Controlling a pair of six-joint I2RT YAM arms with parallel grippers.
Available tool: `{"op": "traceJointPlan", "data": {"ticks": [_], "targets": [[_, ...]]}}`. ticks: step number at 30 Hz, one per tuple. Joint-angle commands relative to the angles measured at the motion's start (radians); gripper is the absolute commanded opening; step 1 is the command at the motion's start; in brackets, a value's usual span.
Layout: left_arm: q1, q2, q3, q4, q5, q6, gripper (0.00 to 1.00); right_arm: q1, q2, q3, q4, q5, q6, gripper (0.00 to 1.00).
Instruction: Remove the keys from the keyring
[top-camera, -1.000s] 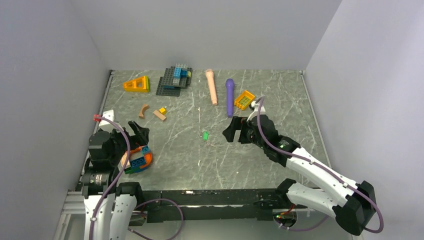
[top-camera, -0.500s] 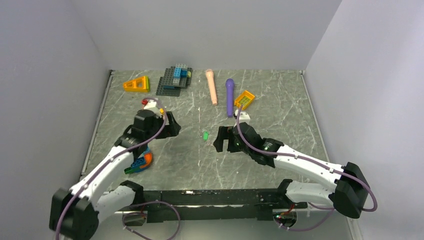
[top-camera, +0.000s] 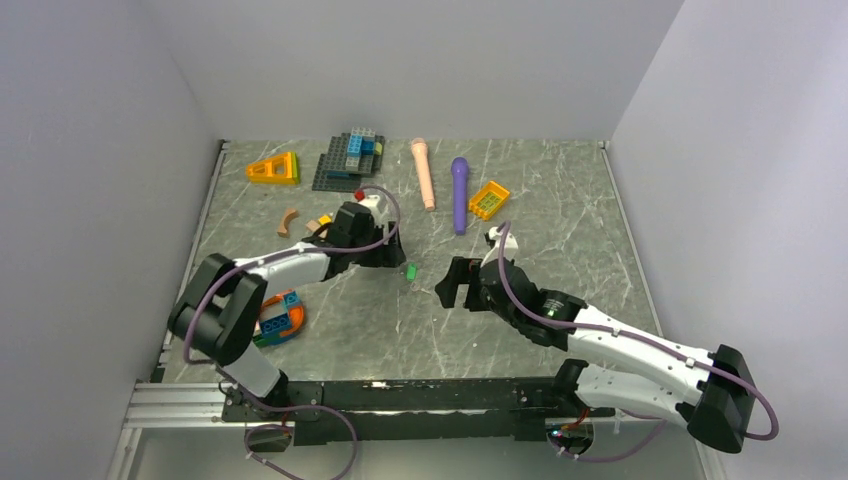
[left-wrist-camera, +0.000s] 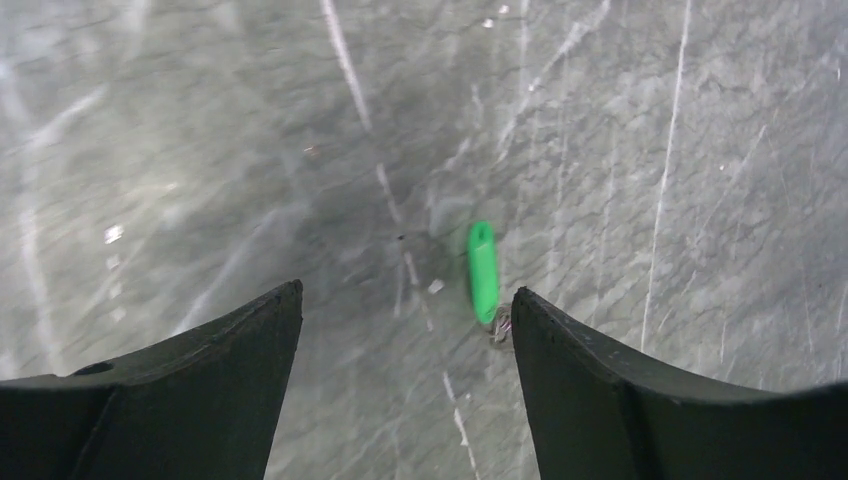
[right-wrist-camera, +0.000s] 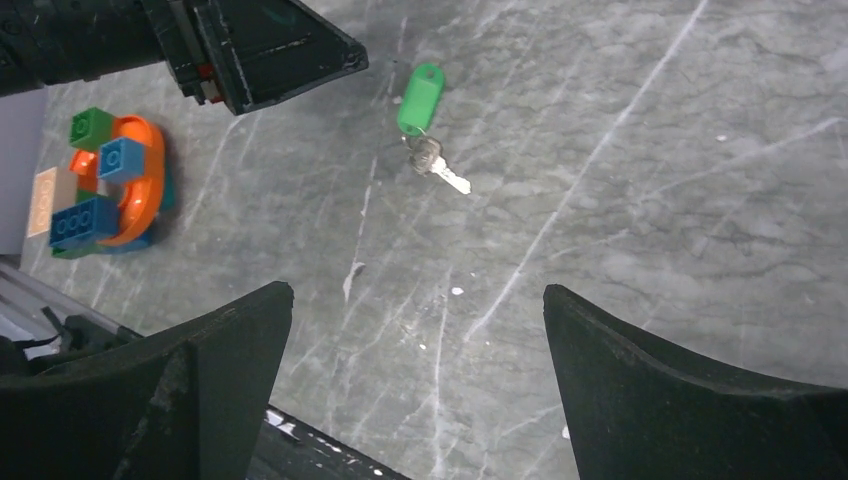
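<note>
A green key tag (right-wrist-camera: 420, 97) lies flat on the marble table with a small metal keyring (right-wrist-camera: 425, 155) and a silver key (right-wrist-camera: 452, 180) at its lower end. In the top view the tag (top-camera: 411, 270) sits between both grippers. My left gripper (left-wrist-camera: 407, 290) hovers open just left of it; the tag (left-wrist-camera: 483, 270) and ring (left-wrist-camera: 500, 325) lie close to the inner side of its right finger, untouched. My right gripper (right-wrist-camera: 417, 291) is wide open and empty, to the right of the tag and nearer the table's front edge (top-camera: 455, 285). The left gripper's fingers (right-wrist-camera: 260, 50) show in the right wrist view.
An orange and blue brick toy (top-camera: 278, 318) sits near left. At the back are a yellow wedge (top-camera: 273, 168), a grey plate with bricks (top-camera: 345, 160), a peach cylinder (top-camera: 424, 173), a purple cylinder (top-camera: 459, 193) and a yellow piece (top-camera: 489, 199). Tan bits (top-camera: 288, 222) lie behind the left arm.
The left arm has swung from the near-left corner out to the middle, ending beside the green tag, its jaws slightly narrower. The right gripper has shifted a little left and nearer.
</note>
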Motion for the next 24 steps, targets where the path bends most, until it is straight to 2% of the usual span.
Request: {"op": "traceJointPlan", "data": {"ticks": [1, 5, 18, 21, 24], "targets": [[-0.022, 0.105, 0.057, 0.121, 0.056, -0.003, 0.78, 0.006, -0.030, -0.017, -0.023, 0.051, 0.024, 1.00], [-0.043, 0.165, 0.066, 0.162, 0.078, -0.003, 0.75, 0.006, -0.024, 0.004, -0.048, 0.071, 0.003, 1.00], [-0.159, 0.220, 0.081, 0.054, -0.035, -0.075, 0.62, 0.006, -0.053, 0.008, -0.088, 0.085, -0.018, 1.00], [-0.164, 0.231, 0.093, 0.014, -0.068, -0.074, 0.55, 0.006, -0.057, -0.001, -0.086, 0.081, -0.015, 1.00], [-0.163, 0.248, 0.106, -0.005, -0.075, -0.068, 0.41, 0.006, -0.057, -0.004, -0.080, 0.070, -0.015, 1.00]]}}
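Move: The green tag of the keyring lies about 6 cm to the left hand's right, 2 cm back and 5 cm below, with the keys roughly 4 cm nearer the base than the tag. At about that same depth, the purple microphone's middle is some 16 cm ahead and 16 cm right of the left hand, and the wooden block 8 cm ahead and 13 cm left. From the right hand the tag is about 11 cm ahead, 7 cm left and 13 cm below. Rightward by about 7 cm, and down some 3.5 cm with most of the sinking early, the left hand comes over the green tag, easing back slightly towards the end. Its fingers narrow from nearly open to about half, one to either side of the tag, no grip yet. The right hand, wide open, drifts about 2 cm to its right. ##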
